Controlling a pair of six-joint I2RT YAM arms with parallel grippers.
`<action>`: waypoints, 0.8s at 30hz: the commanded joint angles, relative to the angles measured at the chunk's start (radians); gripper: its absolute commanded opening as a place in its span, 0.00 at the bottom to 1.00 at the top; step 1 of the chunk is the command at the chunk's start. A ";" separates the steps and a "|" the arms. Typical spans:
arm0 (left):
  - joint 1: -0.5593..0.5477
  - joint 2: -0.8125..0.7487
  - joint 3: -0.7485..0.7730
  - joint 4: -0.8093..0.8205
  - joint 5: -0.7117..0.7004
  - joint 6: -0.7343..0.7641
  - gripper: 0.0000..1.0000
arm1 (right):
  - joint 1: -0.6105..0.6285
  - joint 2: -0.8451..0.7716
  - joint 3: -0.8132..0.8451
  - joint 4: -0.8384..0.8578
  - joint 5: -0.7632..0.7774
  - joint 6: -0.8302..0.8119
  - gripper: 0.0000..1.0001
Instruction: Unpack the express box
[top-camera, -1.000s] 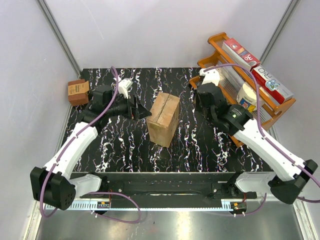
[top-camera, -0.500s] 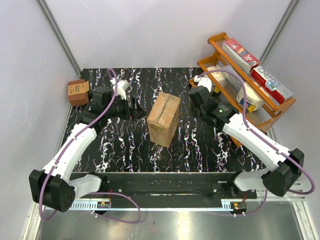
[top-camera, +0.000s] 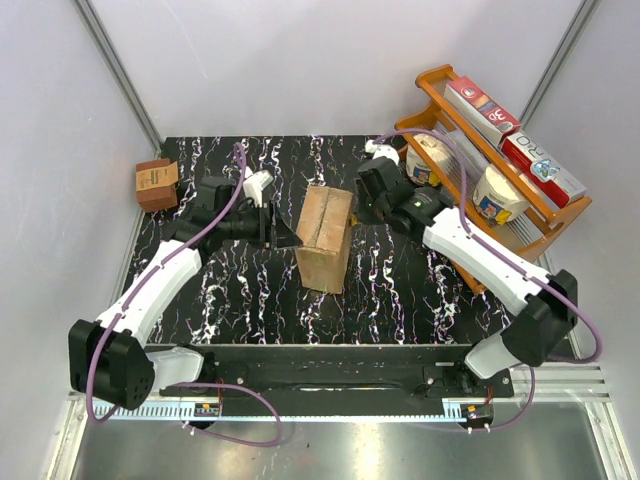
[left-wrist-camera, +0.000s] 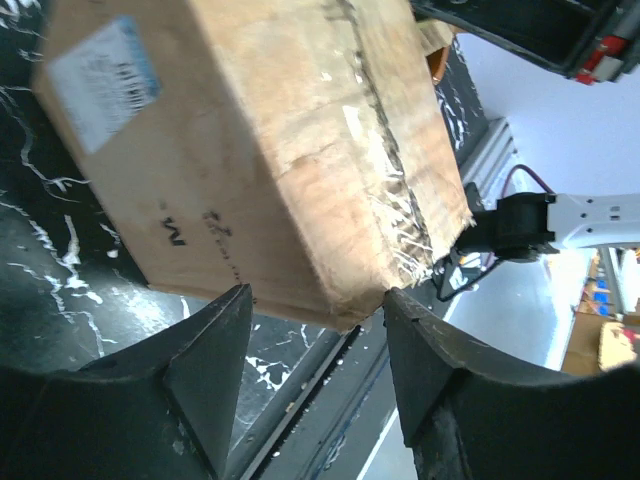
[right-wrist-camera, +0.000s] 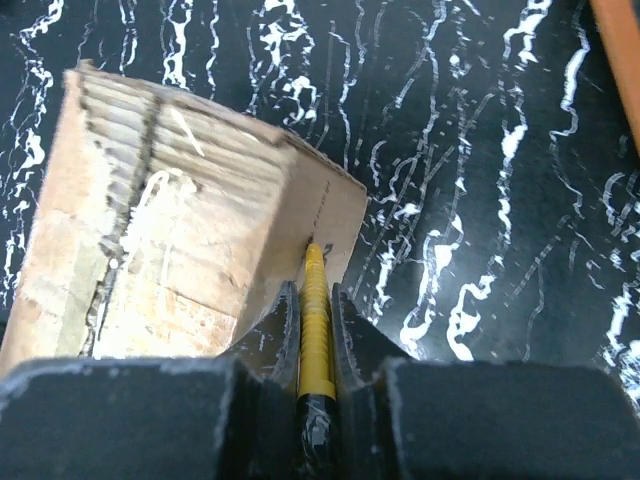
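The express box (top-camera: 326, 238), a brown carton with its taped seam on top, stands in the middle of the black marbled table (top-camera: 240, 290). Its white label (left-wrist-camera: 105, 65) shows in the left wrist view. My left gripper (top-camera: 282, 234) is at the box's left side, open. In its wrist view the left gripper (left-wrist-camera: 315, 295) has a box (left-wrist-camera: 270, 150) corner between its fingertips, and one fingertip (left-wrist-camera: 392, 300) touches the cardboard. My right gripper (top-camera: 358, 204) is at the box's far right edge. In its own view the right gripper (right-wrist-camera: 315, 290) is shut on a yellow ribbed tool (right-wrist-camera: 316, 320), whose tip rests against the box (right-wrist-camera: 170, 230) side.
A small darker brown box (top-camera: 157, 183) sits at the table's far left corner. An orange rack (top-camera: 545, 215) with cartons and tubs stands at the right, close behind my right arm. A black rail (top-camera: 320, 365) runs along the near edge.
My right arm has swung left from the rack to the box's far right edge. My left gripper has stayed beside the box and its jaws have narrowed. The box has turned slightly.
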 joint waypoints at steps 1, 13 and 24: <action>0.001 -0.024 -0.046 0.109 0.111 -0.077 0.58 | -0.004 0.039 0.049 0.186 -0.151 -0.038 0.00; 0.001 -0.053 -0.052 0.140 0.030 -0.127 0.81 | 0.000 0.065 0.184 0.168 -0.069 -0.166 0.00; 0.001 -0.002 -0.012 0.069 -0.246 -0.267 0.93 | 0.189 -0.005 0.244 0.059 -0.016 -0.247 0.00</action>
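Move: The right hand, holding the yellow knife, is close by the express box's right side; the box's middle is about 7 cm to its left, 1 cm back and 8 cm lower. The wooden shelf stands some 24 cm to its right and 8 cm farther out. From the left hand, the box's middle is about 6 cm to the right, 3 cm ahead and 8 cm below. Keeping the knife, the right hand goes about 7 cm left over the box, rising 8; left fingers open wider. ##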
